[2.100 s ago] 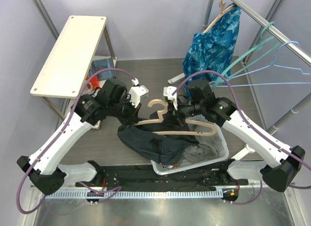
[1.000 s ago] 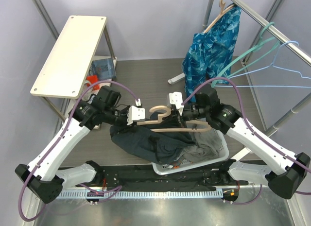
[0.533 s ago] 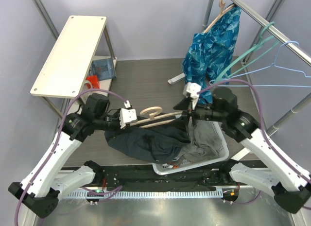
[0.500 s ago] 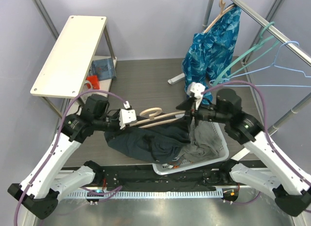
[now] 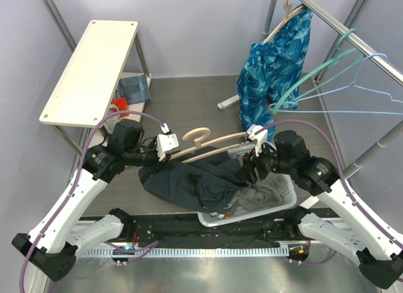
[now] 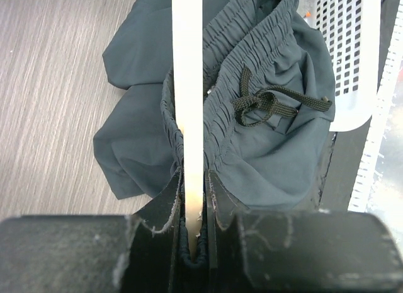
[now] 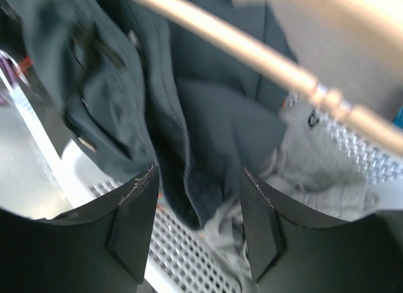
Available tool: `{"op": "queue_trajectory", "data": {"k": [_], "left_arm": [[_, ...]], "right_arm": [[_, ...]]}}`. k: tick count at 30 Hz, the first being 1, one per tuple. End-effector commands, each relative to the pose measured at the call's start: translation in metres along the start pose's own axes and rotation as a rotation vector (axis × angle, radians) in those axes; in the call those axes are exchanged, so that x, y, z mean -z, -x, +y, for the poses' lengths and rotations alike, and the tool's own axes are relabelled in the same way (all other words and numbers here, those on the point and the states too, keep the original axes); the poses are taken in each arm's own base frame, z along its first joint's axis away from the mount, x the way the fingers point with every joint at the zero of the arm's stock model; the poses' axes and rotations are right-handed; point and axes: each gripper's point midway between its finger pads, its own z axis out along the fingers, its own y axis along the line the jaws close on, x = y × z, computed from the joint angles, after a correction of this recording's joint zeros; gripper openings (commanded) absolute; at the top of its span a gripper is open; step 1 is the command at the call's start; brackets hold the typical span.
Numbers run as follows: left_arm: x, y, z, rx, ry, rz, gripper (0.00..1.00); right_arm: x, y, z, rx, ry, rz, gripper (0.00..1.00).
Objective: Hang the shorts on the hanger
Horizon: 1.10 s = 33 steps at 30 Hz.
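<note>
The beige hanger [image 5: 211,147] is held level above the table, its hook [image 5: 196,137] pointing away from me. My left gripper [image 5: 169,146] is shut on its left arm. In the left wrist view the hanger [image 6: 187,85] runs straight out from between the jaws of that gripper [image 6: 194,198], with a dark bit of fabric pinched below it. The dark shorts [image 5: 195,179] hang from the hanger, the gathered drawstring waist [image 6: 258,104] bunched round the bar. My right gripper [image 5: 250,169] is open, its fingers [image 7: 135,211] either side of a hanging fold of the shorts [image 7: 208,110], below the hanger [image 7: 252,50].
A white mesh basket [image 5: 286,198] holding a grey cloth [image 5: 264,192] sits under the right gripper. At the back right a rail carries a blue leaf-patterned garment [image 5: 277,60], a teal hanger [image 5: 315,79] and a pale-blue wire hanger [image 5: 371,85]. A white shelf [image 5: 94,66] stands back left.
My right gripper has let go of the hanger, opened, swung right and come down beside the shorts. The left gripper has closed on the hanger and carries it alone.
</note>
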Motion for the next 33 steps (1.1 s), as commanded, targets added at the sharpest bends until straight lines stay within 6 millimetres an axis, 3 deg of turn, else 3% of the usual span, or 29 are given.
{"op": "queue_trajectory", "data": {"k": [1,11,16,27,28,31,32,33], "left_arm": [[0.002,0.019,0.011,-0.003,0.050,-0.067,0.00],[0.001,0.015,0.013,0.009,0.064,-0.055,0.00],[0.000,0.015,0.013,0.032,0.058,-0.053,0.00],[0.006,0.020,0.020,0.125,0.081,-0.078,0.00],[0.006,0.019,0.020,0.145,0.083,-0.077,0.00],[0.010,0.016,0.017,0.165,0.076,-0.066,0.00],[0.013,0.014,0.014,0.163,0.072,-0.060,0.00],[0.015,0.013,0.013,0.156,0.075,-0.056,0.00]], "right_arm": [[-0.003,-0.012,-0.005,0.087,0.001,0.059,0.59],[-0.020,-0.038,-0.005,0.184,0.079,0.175,0.60],[-0.024,-0.041,-0.004,0.232,0.100,0.172,0.64],[-0.044,-0.068,-0.038,0.322,-0.026,0.275,0.61],[-0.045,-0.070,-0.040,0.329,-0.032,0.275,0.59],[-0.045,-0.067,-0.046,0.328,-0.067,0.266,0.35],[-0.041,-0.063,-0.051,0.330,-0.109,0.259,0.14],[-0.039,-0.058,-0.053,0.326,-0.126,0.242,0.06]]}}
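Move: The right end of the shorts' waistband hangs roughly 9 cm below the open right hand, about 1 cm ahead and 1 cm to its right. The hanger's middle is some 18 cm left, 6 cm ahead and 5 cm higher; the grey cloth in the basket lies about 4 cm ahead, 6 cm right and 17 cm below. From the left hand, that waistband end lies some 35 cm right, about level fore and aft, 10 cm lower. Closing at the end of its descent, the right hand pinches the right end of the shorts' waistband between its fingertips. It sinks about 9 cm from under the hanger, nearly straight down over the basket, tipping some 20 degrees steeper. The left hand keeps its pinch on hanger and waistband, almost in place, turning slightly counter-clockwise. ##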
